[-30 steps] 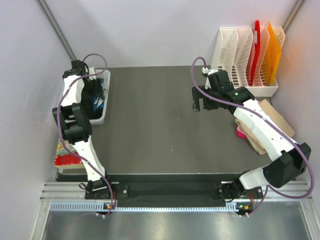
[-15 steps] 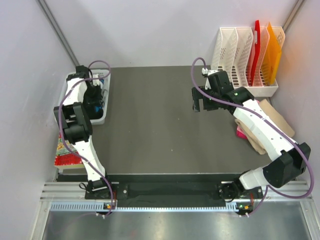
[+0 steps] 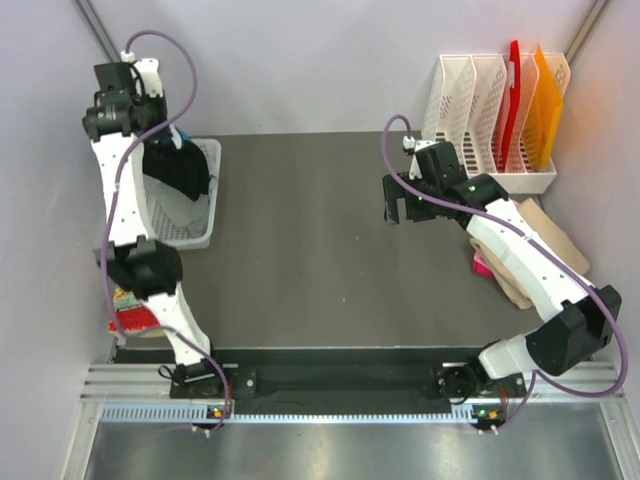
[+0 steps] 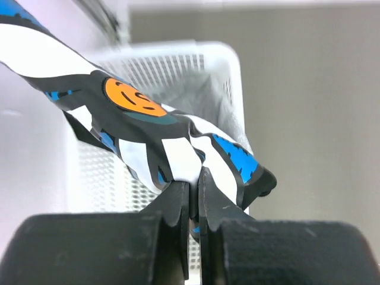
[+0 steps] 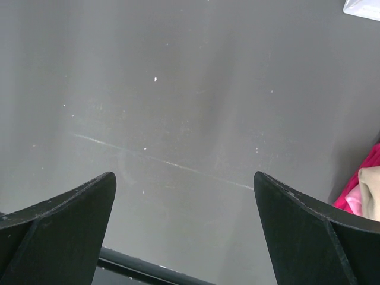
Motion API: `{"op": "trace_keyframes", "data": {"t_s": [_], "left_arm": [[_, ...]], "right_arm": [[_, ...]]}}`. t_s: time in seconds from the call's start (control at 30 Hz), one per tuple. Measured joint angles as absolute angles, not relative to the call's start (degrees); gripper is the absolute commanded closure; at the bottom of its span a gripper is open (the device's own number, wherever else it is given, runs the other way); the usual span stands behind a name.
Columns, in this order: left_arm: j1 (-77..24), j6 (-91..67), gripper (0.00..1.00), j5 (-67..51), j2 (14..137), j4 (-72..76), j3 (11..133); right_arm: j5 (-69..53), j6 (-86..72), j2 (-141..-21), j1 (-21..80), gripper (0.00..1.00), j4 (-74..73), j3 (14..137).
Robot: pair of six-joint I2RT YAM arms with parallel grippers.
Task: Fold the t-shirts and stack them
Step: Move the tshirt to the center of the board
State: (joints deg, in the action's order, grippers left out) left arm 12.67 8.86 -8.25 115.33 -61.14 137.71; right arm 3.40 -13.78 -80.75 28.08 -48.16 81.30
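My left gripper (image 3: 160, 142) is raised above the white mesh basket (image 3: 203, 232) at the far left. It is shut on a fold of the black t-shirt (image 3: 182, 170), which hangs from it into the basket. In the left wrist view the fingertips (image 4: 178, 193) pinch the shirt's white-blue daisy print (image 4: 178, 151) with its orange centre. My right gripper (image 3: 404, 211) hovers open over the bare table, nothing between its fingers (image 5: 77, 202). Tan (image 3: 545, 232) and pink (image 3: 483, 265) t-shirts lie at the right edge, partly under the right arm.
White file racks (image 3: 480, 110) holding red and orange folders stand at the back right. A red patterned packet (image 3: 135, 312) lies on the table at its left edge, in front of the basket. The dark table (image 3: 320, 260) spreads between the two arms.
My left gripper closed on the black t-shirt inside the basket, then rose high, pulling the shirt up out of it. The right arm has stayed put.
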Motion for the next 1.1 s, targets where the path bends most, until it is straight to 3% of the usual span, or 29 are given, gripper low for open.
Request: {"op": "trace_keyframes", "data": {"t_s": [0.17,0.33,0.57,0.83,1.1], "left_arm": [[12.2,12.6,1.0,-10.3,96.1,-50.8,121.0],[8.5,14.7,1.0,-14.6,88.6,-47.9,120.0],[-4.3,17.6,1.0,-17.4,92.2,-51.0,128.6],[-23.0,21.5,1.0,-16.8,97.9,-58.7,126.7],[-33.8,22.7,1.0,-15.3,103.5,-61.2,126.6]], "right_arm": [[2.9,-13.8,-80.7,28.1,0.0,-48.0,81.1],[2.9,-13.8,-80.4,28.1,0.0,-47.5,80.3],[3.7,-14.6,-78.4,28.1,0.0,-47.2,79.1],[11.1,-16.8,-72.3,28.3,0.0,-47.2,77.9],[16.1,-18.2,-66.6,28.3,0.0,-47.1,77.4]]}}
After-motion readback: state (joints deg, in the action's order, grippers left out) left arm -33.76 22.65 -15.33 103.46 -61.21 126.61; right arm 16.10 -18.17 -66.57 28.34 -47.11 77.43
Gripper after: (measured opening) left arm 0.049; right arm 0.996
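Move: The t-shirt already hangs pinched in my left fingers, its dark tail still over the white bin. The board's centre, where it is going, lies about 40 cm to my left hand's right, 14 cm back and some 30 cm below. The bin's middle is about 3 cm back, 7 cm left and 27 cm below; the red books are roughly 29 cm back, 11 cm left and as low. From my right hand, the board's centre is 14 cm left, 4 cm ahead, 22 cm below. Keeping the t-shirt pinched, I lift my left hand back and up, then swing it in an arc away from the bin to over the board, nearly 40 cm to my right, turning it some 60 degrees clockwise and sinking almost back to its starting height. My open right hand shifts up and right to leave more room. ##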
